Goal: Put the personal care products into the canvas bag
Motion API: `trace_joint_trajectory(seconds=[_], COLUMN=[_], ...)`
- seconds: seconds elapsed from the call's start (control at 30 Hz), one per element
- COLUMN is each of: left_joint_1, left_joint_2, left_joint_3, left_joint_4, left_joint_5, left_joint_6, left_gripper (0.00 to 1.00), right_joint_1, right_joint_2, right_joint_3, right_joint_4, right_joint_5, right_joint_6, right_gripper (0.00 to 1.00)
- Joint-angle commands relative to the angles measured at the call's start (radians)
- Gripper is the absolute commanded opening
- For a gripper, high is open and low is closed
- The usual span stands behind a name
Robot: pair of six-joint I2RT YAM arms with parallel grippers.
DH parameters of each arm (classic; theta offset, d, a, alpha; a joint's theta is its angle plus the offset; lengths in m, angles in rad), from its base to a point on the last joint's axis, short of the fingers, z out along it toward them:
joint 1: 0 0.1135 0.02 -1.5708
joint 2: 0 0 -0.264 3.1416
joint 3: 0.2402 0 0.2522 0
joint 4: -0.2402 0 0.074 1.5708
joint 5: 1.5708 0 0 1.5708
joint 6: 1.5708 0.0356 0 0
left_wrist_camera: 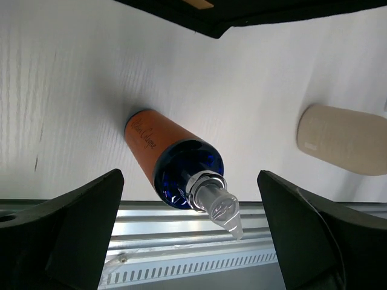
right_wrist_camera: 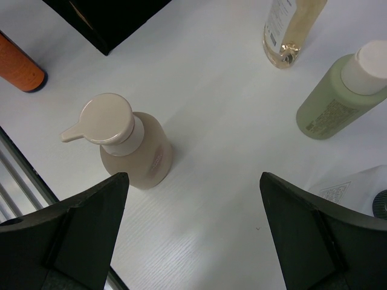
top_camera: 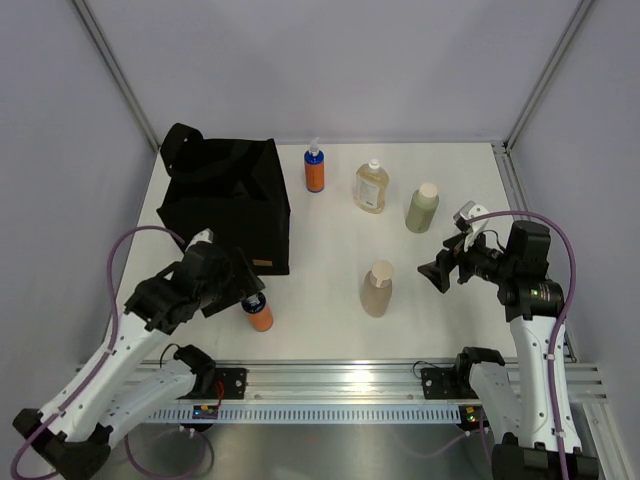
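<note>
The black canvas bag [top_camera: 225,205] stands at the back left, and its corner [left_wrist_camera: 242,12] shows in the left wrist view. An orange bottle with a clear top [top_camera: 257,312] [left_wrist_camera: 175,157] stands upright just in front of it. My left gripper [top_camera: 245,287] [left_wrist_camera: 190,235] hovers over this bottle, open and holding nothing. A beige bottle [top_camera: 378,289] [right_wrist_camera: 130,148] stands mid-table. My right gripper [top_camera: 437,272] [right_wrist_camera: 190,235] hangs open to its right, apart from it. Along the back stand an orange spray bottle [top_camera: 315,170], a clear amber one [top_camera: 371,187] [right_wrist_camera: 290,30] and a pale green one [top_camera: 422,208] [right_wrist_camera: 335,90].
An aluminium rail [top_camera: 340,380] runs along the near table edge under both arm bases. Grey enclosure walls and metal posts [top_camera: 120,75] close in the back and sides. Bare white tabletop [top_camera: 330,240] lies between the bag and the beige bottle.
</note>
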Motion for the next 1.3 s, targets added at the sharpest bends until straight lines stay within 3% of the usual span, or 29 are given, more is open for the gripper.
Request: trace_joint_trajectory(seconds=[0.0, 0.13, 0.27, 0.57, 0.93, 1.0, 1.03, 1.1, 1.23, 1.27], left_joint_1=[-0.089, -0.193, -0.235, -0.263, -0.299, -0.301, -0.304, -0.307, -0.315, -0.316], left_joint_2=[0.054, 0.186, 0.223, 0.297, 0.332, 0.332, 0.331, 0.326, 0.306, 0.299], left_joint_3=[0.002, 0.018, -0.003, -0.015, -0.026, -0.035, -0.038, -0.047, -0.054, -0.049], left_joint_4=[-0.009, -0.068, -0.042, 0.033, 0.047, 0.053, 0.053, 0.057, 0.061, 0.05], left_joint_5=[-0.15, -0.286, -0.32, -0.337, -0.329, -0.328, -0.328, -0.323, -0.317, -0.319], left_joint_6=[-0.115, -0.181, -0.206, -0.18, -0.17, -0.17, -0.169, -0.169, -0.147, -0.146], left_gripper=[0.99, 0.99, 0.98, 0.88, 0.85, 0.79, 0.71, 0.68, 0.36, 0.24], right_joint_1=[0.0, 0.0, 0.0, 0.0, 0.0, 0.0, 0.0, 0.0, 0.0, 0.0], right_joint_2=[-0.019, -0.015, -0.022, -0.014, -0.011, -0.009, -0.008, -0.008, -0.008, -0.005], right_joint_3=[-0.006, -0.004, -0.006, -0.007, -0.009, -0.009, -0.009, -0.009, -0.009, -0.009], right_joint_4=[0.001, -0.005, -0.003, -0.005, -0.002, -0.002, 0.0, -0.002, 0.0, 0.001], right_joint_5=[-0.012, -0.012, -0.01, -0.005, 0.002, 0.002, 0.002, 0.002, 0.005, 0.005], right_joint_6=[-0.018, -0.02, -0.02, -0.021, -0.02, -0.02, -0.02, -0.02, -0.018, -0.018], right_gripper=[0.99, 0.99, 0.99, 1.0, 0.99, 0.99, 1.0, 1.0, 0.99, 1.0])
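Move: The orange bottle stands almost directly beneath the left hand, about 2 cm to its right, level fore and aft, with its middle 10 cm below. The middle of the canvas bag is roughly 23 cm ahead of this hand and 5 cm left; the beige pump bottle is about 28 cm right and 3 cm ahead. From the right hand the orange bottle lies some 36 cm left, 6 cm back and 16 cm lower. The left hand sinks about 6 cm, edging right as its fingers steepen, and pinches the orange bottle's blue shoulder. ##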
